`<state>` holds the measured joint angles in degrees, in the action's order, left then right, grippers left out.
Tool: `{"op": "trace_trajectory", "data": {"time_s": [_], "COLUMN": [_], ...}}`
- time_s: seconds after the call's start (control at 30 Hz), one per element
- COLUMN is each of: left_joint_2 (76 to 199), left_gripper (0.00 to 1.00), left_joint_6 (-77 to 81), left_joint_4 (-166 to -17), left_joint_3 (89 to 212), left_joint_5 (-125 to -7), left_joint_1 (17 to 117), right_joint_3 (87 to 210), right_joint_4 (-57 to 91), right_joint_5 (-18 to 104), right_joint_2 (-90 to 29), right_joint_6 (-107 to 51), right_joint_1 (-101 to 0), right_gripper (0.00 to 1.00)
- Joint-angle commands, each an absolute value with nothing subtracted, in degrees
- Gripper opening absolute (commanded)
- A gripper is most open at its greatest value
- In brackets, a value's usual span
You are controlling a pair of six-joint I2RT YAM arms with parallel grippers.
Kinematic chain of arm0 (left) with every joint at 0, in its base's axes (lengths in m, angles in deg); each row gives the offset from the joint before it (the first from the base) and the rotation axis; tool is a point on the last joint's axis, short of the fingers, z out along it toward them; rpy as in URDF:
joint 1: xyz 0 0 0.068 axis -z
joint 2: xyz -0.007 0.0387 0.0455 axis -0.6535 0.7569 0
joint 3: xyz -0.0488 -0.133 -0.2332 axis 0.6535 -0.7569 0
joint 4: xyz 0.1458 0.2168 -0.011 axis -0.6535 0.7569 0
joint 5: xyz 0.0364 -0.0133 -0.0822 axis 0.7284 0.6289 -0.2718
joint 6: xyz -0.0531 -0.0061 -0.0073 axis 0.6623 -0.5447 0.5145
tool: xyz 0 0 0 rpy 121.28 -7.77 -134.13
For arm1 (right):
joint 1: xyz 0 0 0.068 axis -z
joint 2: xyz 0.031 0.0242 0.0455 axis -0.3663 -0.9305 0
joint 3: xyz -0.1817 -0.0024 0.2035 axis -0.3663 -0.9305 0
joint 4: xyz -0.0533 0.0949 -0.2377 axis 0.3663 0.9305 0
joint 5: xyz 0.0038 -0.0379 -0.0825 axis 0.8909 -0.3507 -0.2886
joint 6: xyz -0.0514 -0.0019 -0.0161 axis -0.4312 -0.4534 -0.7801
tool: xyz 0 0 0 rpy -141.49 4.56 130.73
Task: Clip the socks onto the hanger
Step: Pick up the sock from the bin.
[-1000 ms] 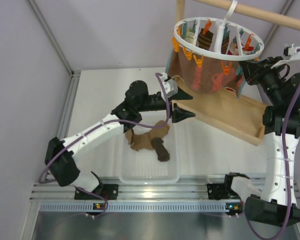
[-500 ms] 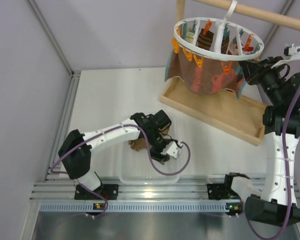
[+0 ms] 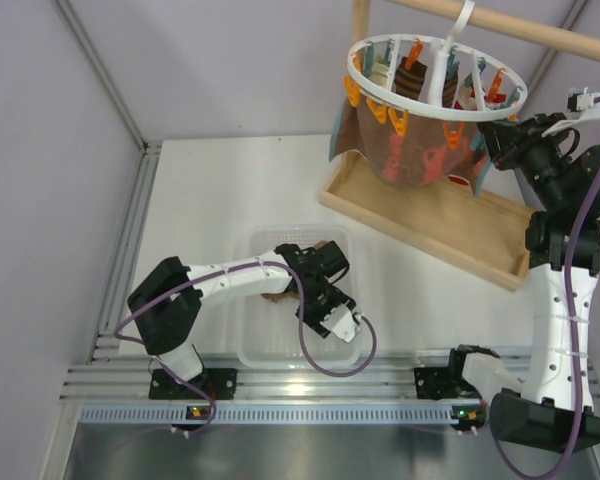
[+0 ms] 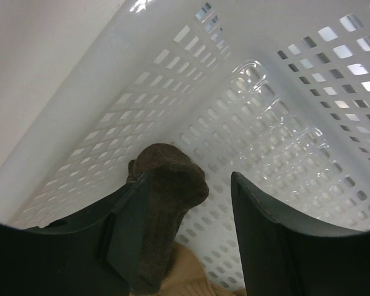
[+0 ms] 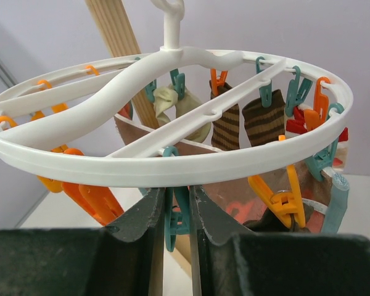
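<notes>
In the left wrist view, a dark brown sock (image 4: 169, 185) lies against my left finger (image 4: 120, 237), over a tan sock (image 4: 185, 283). My left gripper (image 4: 188, 213) is open down in the white basket (image 4: 265, 123); a gap remains between the sock and the right finger. From above, the left gripper (image 3: 318, 297) hides most of the socks, and only a tan bit (image 3: 275, 296) shows. The white ring hanger (image 3: 420, 108) hangs at the back right. My right gripper (image 5: 177, 197) is shut on a teal peg (image 5: 179, 216) under the hanger's rim (image 5: 172, 163).
Striped brown socks (image 5: 262, 120) and a pale one (image 5: 179, 111) hang from pegs on the far side. A reddish printed cloth (image 3: 410, 150) hangs below the ring, over a wooden tray (image 3: 430, 225). A wooden rod (image 3: 510, 25) carries the hanger. The basket (image 3: 280, 350) sits near the table's front edge.
My left arm swung from beside the hanger down into the basket, and its jaws narrowed around the dark brown sock. The right arm has stayed still on its peg.
</notes>
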<state>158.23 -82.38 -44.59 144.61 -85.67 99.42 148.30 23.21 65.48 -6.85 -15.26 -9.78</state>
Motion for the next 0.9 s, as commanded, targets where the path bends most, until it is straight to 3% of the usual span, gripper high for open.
{"op": "trace_trajectory", "data": {"time_s": [0.0, 0.37, 0.43, 0.5, 0.77, 0.87], "left_joint_2": [158.70, 162.66, 163.01, 163.80, 159.69, 157.83], "left_gripper": [0.60, 0.58, 0.52, 0.37, 0.01, 0.00], "left_joint_6": [-86.75, -91.41, -92.29, -93.34, -90.28, -84.05], "left_joint_4": [-48.20, -48.56, -48.03, -46.45, -38.99, -36.09], "left_joint_3": [146.05, 145.53, 145.26, 145.70, 151.75, 159.21], "left_joint_5": [-85.19, -84.14, -83.53, -83.09, -84.31, -87.79], "left_joint_1": [99.52, 99.70, 99.70, 99.78, 99.52, 98.21], "right_joint_3": [149.07, 148.54, 148.45, 148.36, 148.45, 148.36], "right_joint_4": [23.28, 23.54, 23.37, 23.28, 22.93, 22.84], "right_joint_5": [65.85, 65.85, 65.59, 65.67, 65.76, 65.76], "right_joint_2": [-7.32, -7.23, -7.15, -7.06, -6.88, -6.71], "right_joint_6": [-15.79, -15.70, -15.70, -15.52, -15.26, -15.26], "right_joint_1": [-9.53, -9.36, -9.36, -9.36, -9.36, -9.36], "right_gripper": [0.00, 0.00, 0.00, 0.00, 0.00, 0.00]}}
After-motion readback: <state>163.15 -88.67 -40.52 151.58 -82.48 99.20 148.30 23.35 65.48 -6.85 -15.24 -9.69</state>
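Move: The dark sock to grip lies under the left hand. Its middle is about 4 cm ahead and 4 cm below, with its nearer end almost between the open fingers. The brown sock's middle is some 11 cm ahead, 6 cm to the left and also 4 cm below. The bin's right wall stands about 7 cm to the right, level with the hand. From the right hand the dark sock is roughly 15 cm back, 30 cm left and 45 cm down. Bring the left gripper down about 3 cm onto the nearer end of the dark sock, easing a little over 1 cm forward as it sinks. Shut the fingers there until they pinch the cloth, then reverse and draw the sock's end up about 3 cm, drifting slightly to the right. Keep the fingertips pointing steeply down. ##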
